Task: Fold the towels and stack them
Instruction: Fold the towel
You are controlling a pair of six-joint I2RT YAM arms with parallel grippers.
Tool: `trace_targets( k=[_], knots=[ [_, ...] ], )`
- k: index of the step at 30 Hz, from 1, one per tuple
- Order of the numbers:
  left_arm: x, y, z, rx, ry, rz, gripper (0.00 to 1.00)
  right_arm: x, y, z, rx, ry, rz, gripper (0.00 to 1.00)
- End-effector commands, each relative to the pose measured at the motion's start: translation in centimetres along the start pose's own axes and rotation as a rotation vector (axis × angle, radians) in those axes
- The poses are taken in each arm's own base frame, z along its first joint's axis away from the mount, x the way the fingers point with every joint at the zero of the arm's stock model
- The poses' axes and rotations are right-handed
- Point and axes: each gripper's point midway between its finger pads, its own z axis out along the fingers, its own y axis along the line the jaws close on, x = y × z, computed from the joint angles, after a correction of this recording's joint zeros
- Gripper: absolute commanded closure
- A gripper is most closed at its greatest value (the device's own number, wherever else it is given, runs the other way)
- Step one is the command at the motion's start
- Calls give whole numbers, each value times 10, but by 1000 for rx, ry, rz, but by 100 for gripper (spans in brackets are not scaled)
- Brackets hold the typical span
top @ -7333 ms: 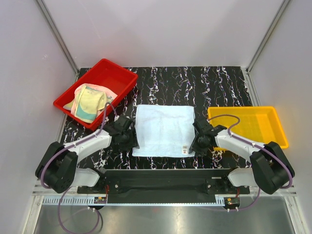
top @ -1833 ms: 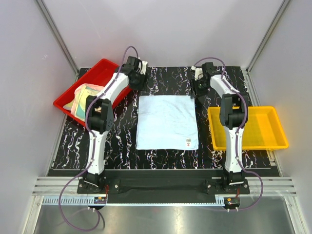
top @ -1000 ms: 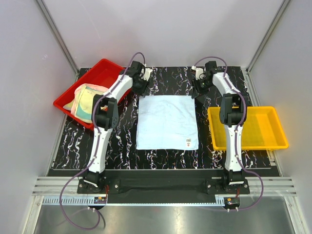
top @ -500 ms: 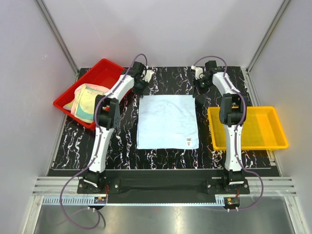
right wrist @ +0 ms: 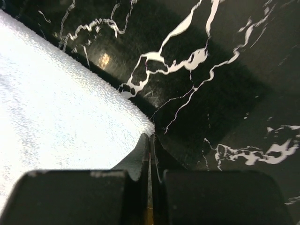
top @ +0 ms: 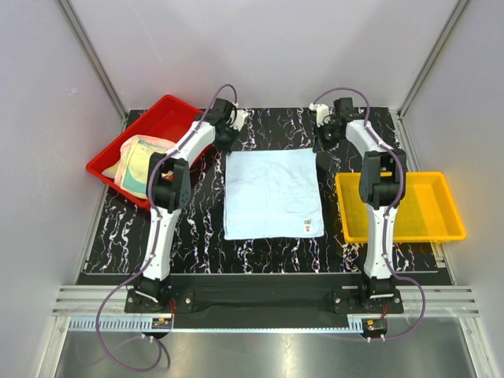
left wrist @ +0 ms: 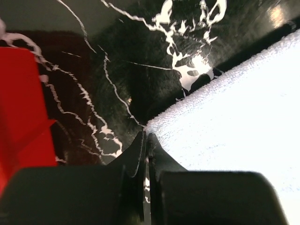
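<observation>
A pale blue-white towel (top: 272,193) lies spread flat in the middle of the black marbled table, with a small tag (top: 308,224) at its near right corner. My left gripper (top: 227,146) is at the towel's far left corner. In the left wrist view the left gripper (left wrist: 146,136) is shut, with the corner of the towel (left wrist: 243,108) pinched at its tips. My right gripper (top: 320,150) is at the far right corner. In the right wrist view the right gripper (right wrist: 150,136) is likewise shut on the corner of the towel (right wrist: 56,108). More towels (top: 142,165), yellow-green and pink, are bunched in the red tray.
The red tray (top: 169,108) stands at the far left, and its wall (left wrist: 21,103) is close to my left gripper. A yellow tray (top: 394,177) sits at the right, beside the towel. Both arms reach far across the table, one along each side of the towel.
Both grippers have closed on the towel's far corners. The towel has shifted slightly away from the arms and to the right.
</observation>
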Motion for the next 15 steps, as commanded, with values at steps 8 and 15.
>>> trace_targets(
  k=[8, 15],
  knots=[
    [-64, 3, -78, -45, -243, 15, 100, -72, -6, -60, 129, -223, -184, 100],
    [-61, 0, -94, -49, -240, 41, 100, -81, -1, -83, 164, -280, -233, 100]
  ],
)
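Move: Both grippers already hold the far corners of the towel, about 2 cm above the table. From the left hand the towel's middle lies some 19 cm back and 14 cm right, and the red bin's middle 24 cm left, about level. From the right hand the towel's middle lies some 20 cm back and 14 cm left, its near edge's middle about 36 cm back and 14 cm left, and the yellow bin 25 cm back and 22 cm right. Both arms raise the towel's far edge together, nearly straight up off the table, the left by about 7 cm and the right by about 6 cm, fast at first and easing off at the end, with fingers still shut on the corners. As they climb, the wrists tip so that the fingertips swing outward, away from the bases, by some 10 degrees; the right hand also edges slightly forward, while the towel's near part still lies on the table. ##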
